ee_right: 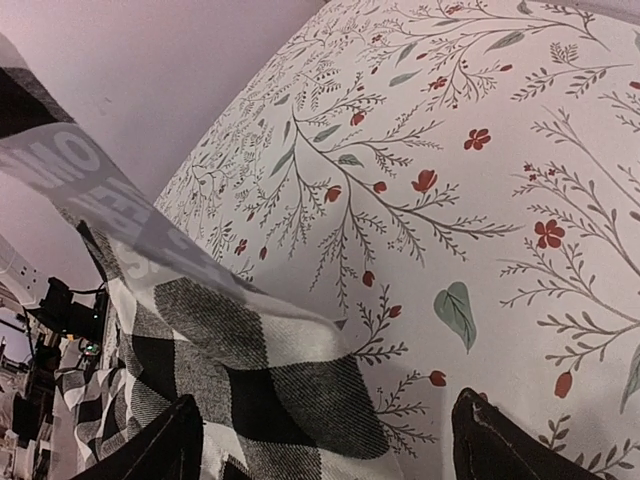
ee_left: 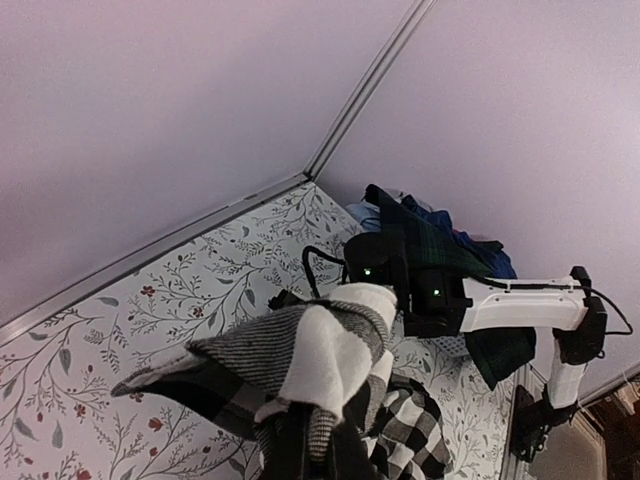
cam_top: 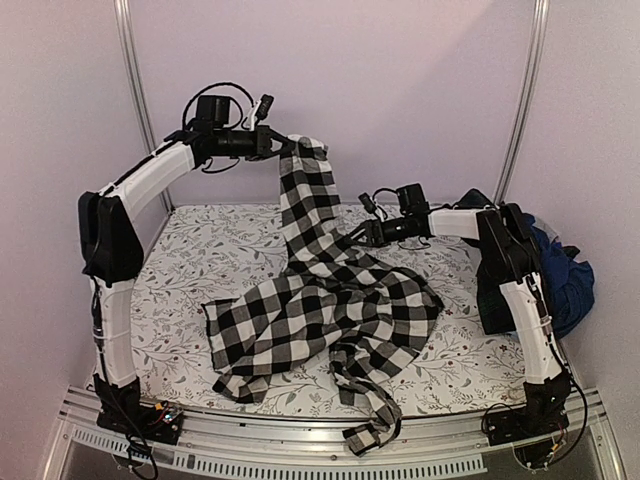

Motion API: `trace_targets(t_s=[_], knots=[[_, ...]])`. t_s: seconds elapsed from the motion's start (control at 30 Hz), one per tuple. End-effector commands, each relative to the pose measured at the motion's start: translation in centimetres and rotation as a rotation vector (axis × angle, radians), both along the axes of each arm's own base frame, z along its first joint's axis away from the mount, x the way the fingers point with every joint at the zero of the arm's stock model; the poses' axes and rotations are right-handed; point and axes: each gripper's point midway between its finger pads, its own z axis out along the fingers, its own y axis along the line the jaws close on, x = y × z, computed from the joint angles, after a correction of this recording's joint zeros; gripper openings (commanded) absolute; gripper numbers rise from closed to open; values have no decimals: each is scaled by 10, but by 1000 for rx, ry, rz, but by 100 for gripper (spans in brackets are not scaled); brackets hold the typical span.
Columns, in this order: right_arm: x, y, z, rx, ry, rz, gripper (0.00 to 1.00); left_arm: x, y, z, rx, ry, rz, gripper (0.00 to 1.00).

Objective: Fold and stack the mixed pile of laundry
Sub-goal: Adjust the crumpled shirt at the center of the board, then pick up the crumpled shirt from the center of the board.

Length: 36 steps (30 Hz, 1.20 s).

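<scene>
The black-and-white checked shirt (cam_top: 320, 300) lies spread on the floral table covering (cam_top: 190, 250), with one end lifted high. My left gripper (cam_top: 283, 147) is shut on that raised end at the back left; in the left wrist view the bunched cloth (ee_left: 310, 350) hides its fingers. My right gripper (cam_top: 358, 232) stands open just above the table beside the hanging strip. In the right wrist view a corner of the shirt (ee_right: 300, 390) lies between its spread fingers (ee_right: 165, 445), and I see no pinch. The rest of the mixed laundry pile (cam_top: 565, 275) sits at the far right.
The pile of dark plaid and blue pieces (ee_left: 440, 245) rests against the right wall behind the right arm. A narrow strip of the shirt (cam_top: 370, 425) trails over the table's front edge onto the metal rail. Walls close in the back and both sides.
</scene>
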Motion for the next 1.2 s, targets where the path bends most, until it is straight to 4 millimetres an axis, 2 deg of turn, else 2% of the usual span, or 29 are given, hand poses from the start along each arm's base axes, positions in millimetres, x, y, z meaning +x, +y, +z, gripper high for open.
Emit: trace_targets(t_s=[0.0,0.07,0.13,0.2,0.33,0.37,0.43,0.5,0.57,0.6,0.67,0.7,0.73,0.77,0.8,0.83,0.87,0.9,0.93,0.97,1.0,1.1,1.17], knots=[[-3,12,7,96,20,53,82,-33,-5,78,-92,-164,-72,0],[-3,16,16,128,17,65,79,-35,-3,84,-96,-176,-68,0],[-1,18,27,154,11,71,67,-38,-1,88,-99,-179,-71,0],[-1,19,36,167,13,74,48,-42,-1,90,-98,-183,-67,0],[-1,18,64,176,-17,65,3,-54,-1,101,-61,-224,-47,0],[-1,16,69,173,-21,56,0,-59,-1,102,-47,-227,-40,0],[-2,10,88,172,-42,35,0,-75,-4,101,5,-254,-41,0],[0,-2,103,163,-50,-4,0,-98,-10,90,84,-272,-50,0],[0,-14,112,151,-55,-38,0,-135,-32,68,201,-299,-81,0],[0,-22,124,150,-73,-59,0,-156,-44,53,265,-312,-115,0],[-2,-32,139,156,-88,-75,0,-211,-74,7,413,-318,-225,2],[-6,-35,141,150,-67,-81,0,-236,-84,-17,493,-318,-272,9],[-11,-38,151,152,-74,-84,0,-256,-87,-41,570,-300,-301,21],[-16,-40,158,153,-83,-81,0,-265,-84,-59,600,-235,-292,38],[-20,-41,160,152,-83,-80,0,-266,-77,-64,580,-165,-270,51],[-25,-43,169,154,-93,-78,0,-261,-66,-64,527,-99,-241,56],[-29,-45,168,149,-89,-80,0,-255,-51,-48,438,-77,-193,60],[-33,-46,173,149,-97,-81,0,-241,-33,-49,386,-44,-125,64],[-36,-48,175,148,-102,-81,0,-228,-9,-30,304,-59,-15,75],[-41,-49,184,154,-116,-79,0,-208,22,-31,257,-34,122,88],[-46,-50,190,156,-123,-77,0,-192,52,-39,214,18,235,94],[-58,-53,202,155,-135,-70,0,-160,121,-83,170,186,432,96],[-66,-56,210,153,-149,-61,0,-148,139,-115,195,266,466,98]])
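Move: My left hand is holding a shirt end high up; the shirt's spread-out body lies about 24 cm back, 6 cm to its right and 31 cm below. The fold for my right hand is just past its open fingertips, some 2 cm left at the same height, or 2 cm back, 10 cm right and 25 cm below my left hand. From my right hand, the shirt body is about 22 cm back and 6 cm left, the laundry pile 34 cm right and 8 cm back. My right hand edges left, shuts on the fold of the hanging cloth, then lifts it about 18 cm, easing some 5 cm right and back. Meanwhile my left hand raises its end 8 cm, whips it back and to the right over the shirt, opens wide to let go while sinking, then swings left and forward, ending empty. ##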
